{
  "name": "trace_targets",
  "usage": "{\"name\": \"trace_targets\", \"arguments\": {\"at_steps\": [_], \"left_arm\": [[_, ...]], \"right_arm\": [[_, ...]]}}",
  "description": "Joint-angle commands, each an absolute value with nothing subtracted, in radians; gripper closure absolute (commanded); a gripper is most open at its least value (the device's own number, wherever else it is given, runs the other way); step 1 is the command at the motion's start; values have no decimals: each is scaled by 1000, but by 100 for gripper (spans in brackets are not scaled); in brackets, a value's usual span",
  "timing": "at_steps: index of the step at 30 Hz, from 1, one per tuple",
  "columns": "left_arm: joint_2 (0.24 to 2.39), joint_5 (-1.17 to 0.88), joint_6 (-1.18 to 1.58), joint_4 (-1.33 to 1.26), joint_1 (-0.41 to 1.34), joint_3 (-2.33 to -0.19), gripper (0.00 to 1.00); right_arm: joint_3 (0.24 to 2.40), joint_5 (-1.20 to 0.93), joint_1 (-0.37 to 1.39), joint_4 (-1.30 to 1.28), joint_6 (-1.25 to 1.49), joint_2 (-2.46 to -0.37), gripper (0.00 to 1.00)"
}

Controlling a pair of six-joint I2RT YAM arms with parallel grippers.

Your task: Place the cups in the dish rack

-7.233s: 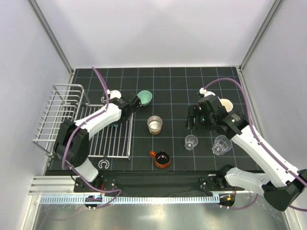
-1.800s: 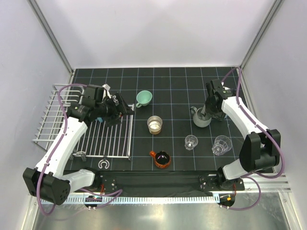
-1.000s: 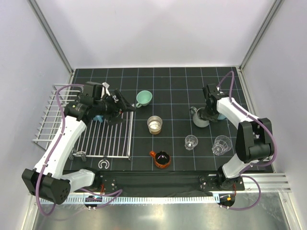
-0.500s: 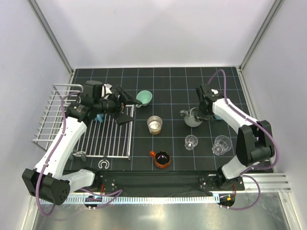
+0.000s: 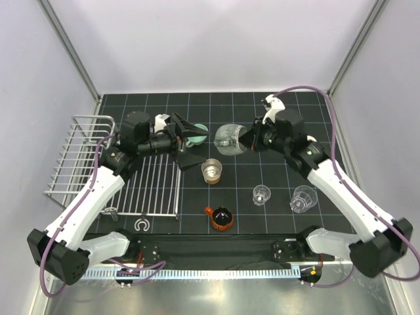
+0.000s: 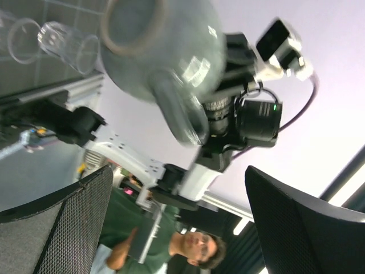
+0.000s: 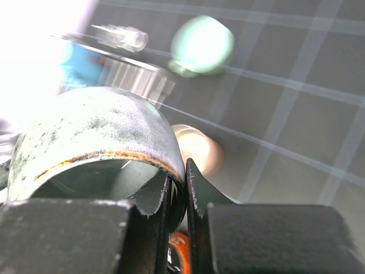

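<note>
My right gripper [image 5: 246,139] is shut on the rim of a grey mug [image 5: 230,138], held in the air on its side over the mat's middle. In the right wrist view one finger sits inside the grey mug's [image 7: 91,142] wall and one outside. My left gripper [image 5: 195,144] is open and faces the mug from the left without touching it; the left wrist view shows the grey mug [image 6: 165,51] above and beyond its spread fingers [image 6: 63,228]. The mint green cup [image 5: 199,131] lies partly hidden behind the left fingers. The dish rack [image 5: 85,157] stands at the left.
A steel cup [image 5: 211,170] stands mid-mat, an orange cup [image 5: 221,218] near the front, and two clear cups [image 5: 262,194] [image 5: 303,199] to the right. The right wrist view blurs a blue cup [image 7: 74,63] on the rack.
My right gripper closed on the grey mug, lifted it off the mat and carried it left. My left gripper swung right to face it and opened wider.
</note>
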State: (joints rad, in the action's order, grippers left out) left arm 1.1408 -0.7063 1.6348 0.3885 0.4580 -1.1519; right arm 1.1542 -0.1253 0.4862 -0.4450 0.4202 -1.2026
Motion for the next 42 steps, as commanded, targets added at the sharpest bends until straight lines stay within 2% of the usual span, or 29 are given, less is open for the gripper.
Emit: {"name": "trace_targets", "arguments": {"at_steps": [1, 9, 22, 26, 30, 34, 38, 39, 42], "left_arm": [[1080, -733, 1772, 252, 485, -1111, 6], [1045, -710, 1891, 157, 511, -1066, 6], [1101, -626, 1973, 34, 644, -1049, 15], [1123, -597, 1990, 9, 646, -1065, 26], [1112, -563, 1999, 5, 646, -1058, 33], [1100, -542, 2005, 5, 646, -1046, 48], [1104, -540, 2003, 5, 646, -1048, 56], [1106, -541, 2002, 5, 646, -1048, 62], [1103, -541, 2003, 5, 646, -1046, 71]], "right_arm": [[1097, -327, 495, -77, 437, -1091, 96], [1028, -382, 515, 47, 443, -1062, 96], [1006, -302, 575, 181, 483, -1085, 96], [980, -289, 597, 232, 482, -1069, 96], [956, -264, 611, 238, 480, -1049, 96], [936, -241, 612, 229, 476, -1026, 96], [936, -248, 612, 230, 472, -1026, 96], [933, -259, 614, 236, 471, -1028, 96], [922, -284, 615, 271, 472, -1026, 96]]}}
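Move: The grey mug, held by its rim in the right fingers, lies about 12 cm right of the open left hand, 6 cm ahead and 6 cm below. From the left hand, the green cup stands 23 cm ahead and 2 cm left, the steel cup 4 cm ahead and 5 cm right, both some 32 cm below. The left gripper, where the mug goes, is roughly 18 cm left of the right hand, 8 cm back and 8 cm above. Right hand carries grey mug about 6 cm left and up; left hand reaches right, closing around its handle. ##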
